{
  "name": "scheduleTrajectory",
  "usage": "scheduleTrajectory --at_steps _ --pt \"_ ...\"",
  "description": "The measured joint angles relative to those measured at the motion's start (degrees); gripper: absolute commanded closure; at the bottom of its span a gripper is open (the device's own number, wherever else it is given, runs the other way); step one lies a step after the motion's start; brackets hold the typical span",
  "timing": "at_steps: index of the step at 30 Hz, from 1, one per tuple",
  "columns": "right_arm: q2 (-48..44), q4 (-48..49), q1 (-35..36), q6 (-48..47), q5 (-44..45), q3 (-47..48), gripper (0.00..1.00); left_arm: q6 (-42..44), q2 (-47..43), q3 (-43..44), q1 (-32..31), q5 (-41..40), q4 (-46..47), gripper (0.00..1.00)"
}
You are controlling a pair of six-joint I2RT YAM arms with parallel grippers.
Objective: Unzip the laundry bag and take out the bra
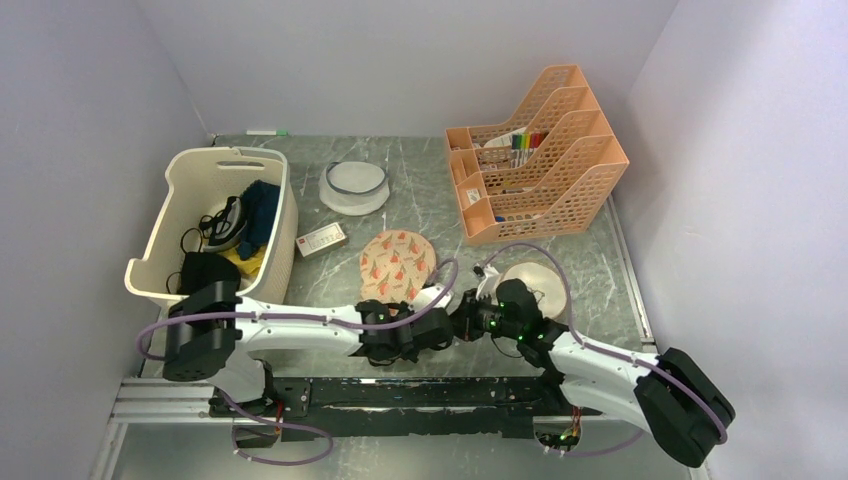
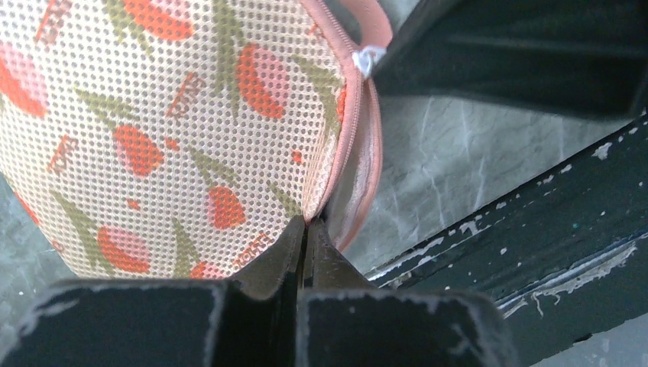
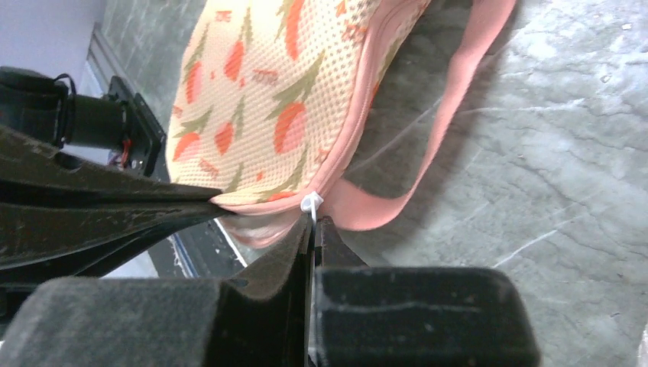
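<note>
The laundry bag [image 1: 398,262], peach mesh with a red floral print, lies on the marble table near the arms. My left gripper [image 2: 307,222] is shut on the bag's near edge, just beside the pink zip seam [image 2: 350,130]. My right gripper [image 3: 312,218] is shut on the white zip pull [image 3: 311,203] at the end of the seam. From above, the left gripper [image 1: 440,308] and the right gripper [image 1: 462,312] meet tip to tip at the bag's near right corner. A pink loop [image 3: 451,115] trails onto the table. A sliver of pale lining [image 2: 358,180] shows. The bra is hidden.
A cream slotted basket [image 1: 215,225] with dark clothes stands at the left. A white bowl [image 1: 354,187] and a small box [image 1: 321,240] lie behind the bag. An orange file rack [image 1: 540,155] stands back right, a white disc [image 1: 530,280] beside the right arm. The dark mounting rail [image 2: 535,222] runs close by.
</note>
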Motion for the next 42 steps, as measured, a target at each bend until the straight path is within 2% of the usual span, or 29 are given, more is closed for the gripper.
scheduleTrajectory --at_steps 9,23,25,30,32,36,42 --pt "8.3 0.0 -0.1 -0.9 3.7 5.2 1.00 -4.4 -7.9 -7.5 -1.1 -1.6 2.0 0.93" --pt "15.3 5.1 -1.4 -1.3 4.3 7.8 1.00 -9.5 -15.6 -10.0 -1.1 -2.8 -0.6 0.93" --pt "16.1 6.6 -1.6 -1.3 2.9 8.1 1.00 -9.5 -16.5 -10.2 -1.1 -2.8 -0.9 0.86" --pt "17.1 11.3 -2.0 -0.5 -1.8 7.9 1.00 -9.1 -16.9 -10.0 -1.1 -1.3 -2.2 0.50" --pt "16.9 13.1 -1.9 0.4 -3.3 7.1 1.00 -8.8 -16.8 -8.9 -1.3 -0.6 -2.9 0.41" --pt "14.9 15.3 -0.8 2.6 -4.7 4.9 1.00 -7.9 -14.8 -4.1 -1.4 -0.7 -2.7 0.32" --pt "10.7 16.5 1.6 5.5 -5.2 2.8 1.00 -7.4 -7.1 1.4 -1.5 -3.0 -2.1 0.32"
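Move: My left hand is shut on the laundry bag's edge, and my right hand has the zip pull, about 3 cm ahead of my left hand and 4 cm to its right. From my right hand, the bag's middle is roughly 5 cm ahead, 11 cm left and a little lower; the embroidery hoop is some 6 cm ahead and 16 cm right. The small white box sits about 18 cm ahead of my left hand and 20 cm to its left. I stretch the bag's edge between my hands: my right hand keeps its pinch on the zip pull and tugs it forward about 4.5 cm, while my left hand draws its pinched edge left some 4 cm and rises a little. Then my left fingers open wide, let the edge go and go up and back right towards the pull, as my right hand returns back, lifting and drifting left. ##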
